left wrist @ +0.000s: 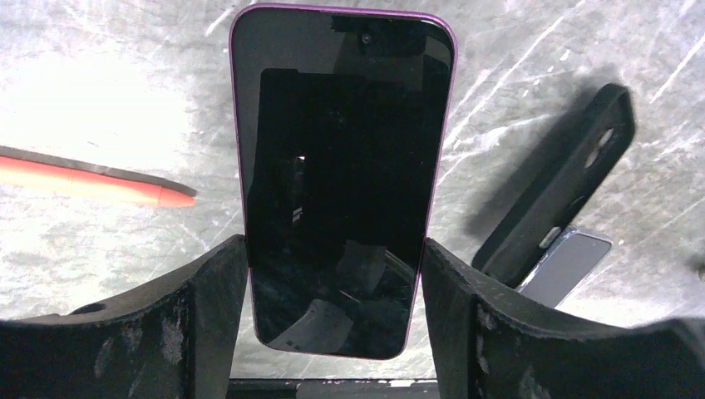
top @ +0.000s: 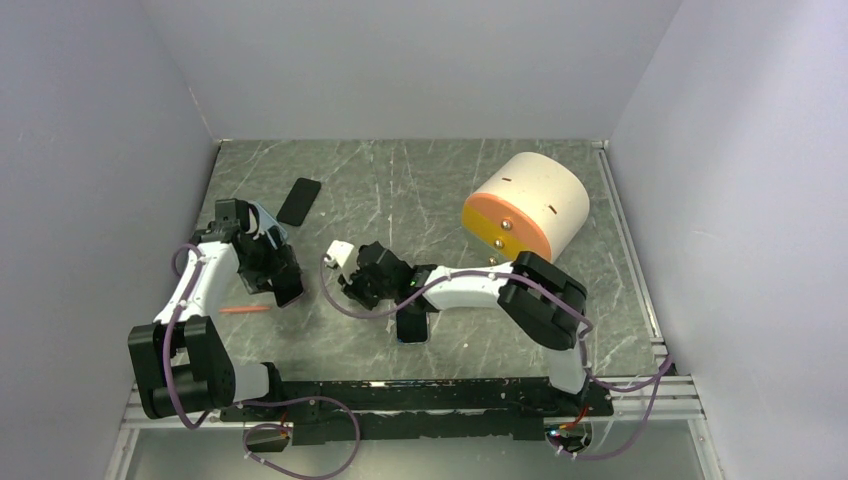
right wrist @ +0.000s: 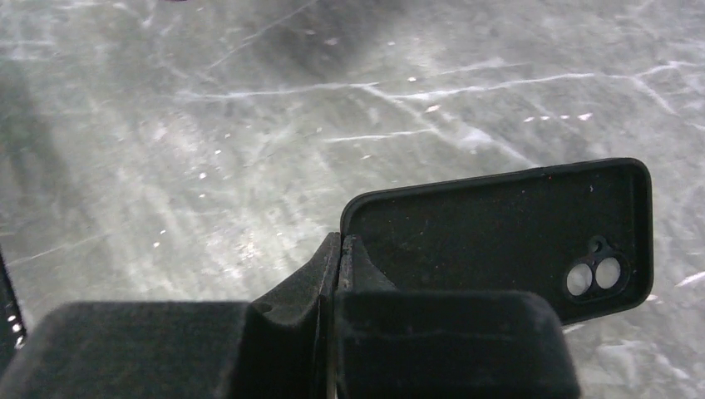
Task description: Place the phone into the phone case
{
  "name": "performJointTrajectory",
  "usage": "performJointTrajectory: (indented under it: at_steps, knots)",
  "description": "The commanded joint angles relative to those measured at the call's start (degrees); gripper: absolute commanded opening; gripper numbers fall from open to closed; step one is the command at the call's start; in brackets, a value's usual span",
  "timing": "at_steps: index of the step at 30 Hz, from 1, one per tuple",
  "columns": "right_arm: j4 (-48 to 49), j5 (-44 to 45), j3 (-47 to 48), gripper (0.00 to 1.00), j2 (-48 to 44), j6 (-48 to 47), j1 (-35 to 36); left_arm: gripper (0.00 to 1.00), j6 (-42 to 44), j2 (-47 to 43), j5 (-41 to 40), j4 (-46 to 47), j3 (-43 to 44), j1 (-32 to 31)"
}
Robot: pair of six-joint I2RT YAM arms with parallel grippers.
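Observation:
A phone (left wrist: 342, 179) with a dark screen and purple rim is held flat, screen up, between the fingers of my left gripper (left wrist: 334, 249), which press on its two long sides near its lower end. From above, the left gripper (top: 280, 280) hangs over the left of the table. My right gripper (right wrist: 339, 241) is shut on the edge of a black phone case (right wrist: 499, 233). The case's inside faces the camera and its lens holes (right wrist: 594, 277) sit at the right. In the top view the right gripper (top: 355, 285) is just right of the left one.
A second black case (top: 298, 200) (left wrist: 565, 187) lies at the back left, over a grey-blue phone (left wrist: 569, 266). Another dark phone (top: 412, 325) lies under the right arm. An orange pen (top: 245, 310) (left wrist: 83, 179) lies near the left arm. A large beige cylinder (top: 530, 200) stands at the back right.

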Motion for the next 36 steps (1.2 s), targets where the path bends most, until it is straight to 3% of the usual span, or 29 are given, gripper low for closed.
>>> performJointTrajectory:
  at_steps: [1, 4, 5, 8, 13, 17, 21, 28, 36]
  knots:
    - [4.3, -0.8, -2.3, 0.00, -1.6, -0.4, 2.8, 0.39, 1.0, 0.1, 4.7, 3.0, 2.1, 0.2]
    - [2.5, -0.6, -2.1, 0.00, -1.2, -0.7, 3.8, 0.38, 1.2, 1.0, 6.5, 3.9, 1.8, 0.3]
    - [2.4, -0.9, -2.2, 0.04, -1.5, -0.5, 3.8, 0.37, 1.4, 1.2, 6.8, 4.0, 1.9, 0.2]
    - [3.0, -0.2, -3.3, 0.28, -3.5, 0.7, 3.9, 0.37, 1.9, 1.6, 8.8, 4.6, 2.0, 0.2]
    - [4.0, 1.2, -6.0, 0.59, -9.4, 4.4, 3.8, 0.37, 2.5, 1.8, 11.8, 5.9, 2.1, -0.2]
    - [6.7, 4.6, -10.6, 0.75, -15.8, 9.0, 3.8, 0.37, 2.9, 2.1, 12.5, 6.7, 2.3, -2.5]
    - [7.2, 10.2, -15.5, 0.96, -23.5, 13.3, 3.8, 0.38, 4.0, 2.1, 9.7, 7.1, 3.1, -7.5]
    - [6.2, 19.2, -24.4, 0.99, -38.8, 19.3, 3.9, 0.37, 4.7, 4.0, 5.0, 7.2, 5.9, -19.1]
    - [6.3, 22.9, -32.6, 0.99, -52.8, 25.2, 4.0, 0.38, 4.1, 7.9, 4.1, 10.0, 6.2, -26.8]
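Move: The right gripper pinches one end of the phone case, whose middle lies some 6 cm ahead, 2 cm to its right and about 1 cm lower; the grey-rimmed phone lies 3 cm back, 12 cm right and 4 cm below it. From the left gripper, already holding the purple-edged phone, the case is about 20 cm right, 4 cm ahead and 4 cm down; the orange pen lies 10 cm left, 5 cm back and 6 cm down. Draw the right gripper back some 4 cm and slightly down, open it wide to let go of the case, then lift it clear, up and to the right towards above the grey-rimmed phone. Keep the left gripper's hold on the purple-edged phone and carry it about 12 cm right towards the case, slowly at first, turning it some 30 degrees clockwise to line up with the case. ##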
